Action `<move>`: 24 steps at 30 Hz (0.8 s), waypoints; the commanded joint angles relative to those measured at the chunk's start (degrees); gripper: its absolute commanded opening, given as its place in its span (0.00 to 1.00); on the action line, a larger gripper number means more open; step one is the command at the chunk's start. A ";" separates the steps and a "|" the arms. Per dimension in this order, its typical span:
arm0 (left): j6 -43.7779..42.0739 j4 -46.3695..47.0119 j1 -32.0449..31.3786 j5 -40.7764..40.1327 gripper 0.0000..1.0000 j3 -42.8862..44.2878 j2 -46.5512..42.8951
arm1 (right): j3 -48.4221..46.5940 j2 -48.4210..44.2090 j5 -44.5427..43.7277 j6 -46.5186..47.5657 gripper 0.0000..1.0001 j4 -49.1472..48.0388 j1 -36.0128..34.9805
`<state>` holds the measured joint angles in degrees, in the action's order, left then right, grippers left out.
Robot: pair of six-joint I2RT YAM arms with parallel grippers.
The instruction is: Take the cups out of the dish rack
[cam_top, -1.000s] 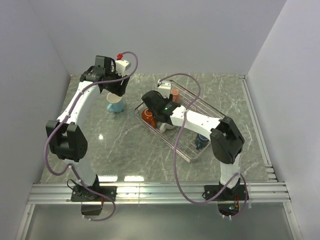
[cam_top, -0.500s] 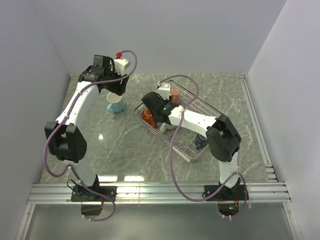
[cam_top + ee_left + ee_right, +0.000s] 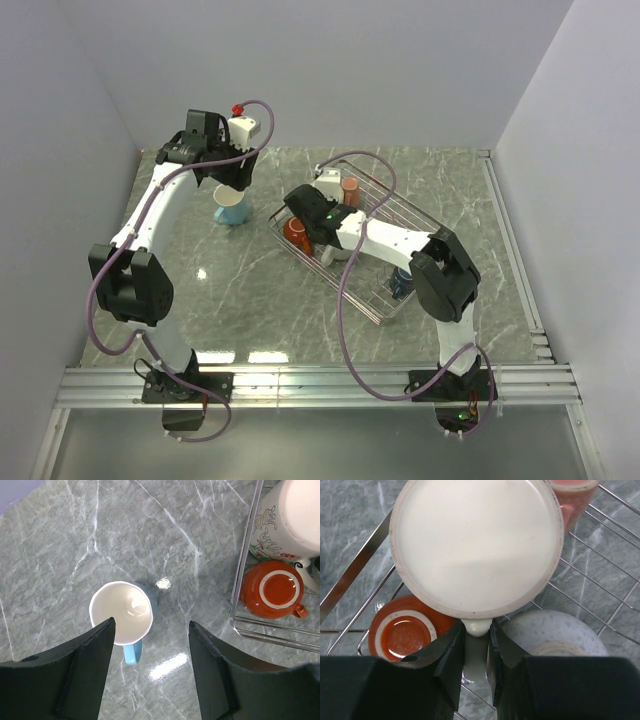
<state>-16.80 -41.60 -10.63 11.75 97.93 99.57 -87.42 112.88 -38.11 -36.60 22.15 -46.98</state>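
Note:
The wire dish rack (image 3: 385,225) lies at centre right. My right gripper (image 3: 477,630) is in it, shut on the handle of the large cream floral mug (image 3: 477,540), which is upside down. It also shows in the top view (image 3: 312,215). An upturned orange-red mug (image 3: 407,632), a white mug (image 3: 555,630) and a small pinkish-orange mug (image 3: 572,492) sit around it. A dark blue mug (image 3: 402,283) is at the rack's near end. The light blue mug (image 3: 121,612) stands upright on the table left of the rack. My left gripper (image 3: 151,624) hovers open above it.
The rack's wire rim (image 3: 240,580) runs close to the right of the light blue mug, with the orange-red mug (image 3: 272,590) and the cream mug (image 3: 295,515) just inside it. White walls enclose the marble table (image 3: 240,290) on three sides.
My right arm has shifted slightly down, still in the rack. The left arm has barely moved.

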 commanded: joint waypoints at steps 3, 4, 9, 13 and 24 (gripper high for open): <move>0.01 0.38 0.09 1.70 0.66 1.12 -3.33 | 0.93 -0.99 1.28 -0.93 0.17 -4.13 1.63; 0.01 0.30 0.09 1.79 0.66 1.12 -3.24 | 1.02 -1.52 1.11 -0.84 0.13 -4.40 1.72; 0.27 0.03 0.09 1.96 0.66 1.74 -3.24 | 2.25 -6.00 0.41 -0.84 0.00 -7.81 1.89; 0.62 -0.23 0.09 2.84 0.66 2.62 -3.33 | 6.45 -11.09 0.31 -0.67 0.00 -13.96 2.07; 1.33 -0.41 0.09 4.16 0.66 3.32 -3.42 | 11.65 -19.01 1.02 -1.37 0.00 -23.80 3.74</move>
<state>-16.58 -41.93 -10.63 14.02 98.52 99.13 -74.59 99.68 -33.56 -37.04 9.65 -44.31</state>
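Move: The right fingers are already shut on the handle of the cream cup, which stands upside down in the rack, its middle about 6 cm ahead of them and 2 cm lower. The orange mug lies some 5 cm to their left and 1 cm back, the speckled mug 5 cm right and 2 cm back, the pink cup 8 cm ahead and 7 cm right, all about 4 cm lower. From the left hand, the cream cup is roughly 18 cm right, about level and 13 cm down. Keeping its pinch on the cream cup's handle, the right hand barely stirs at first, then lifts about 5 cm with growing speed, easing some 2 cm to the right, away from the orange mug. As it rises, the wrist rolls its left side up by about 10 degrees and the fingertips tip slightly upward, so the cup is drawn up out of its place among the other cups. ##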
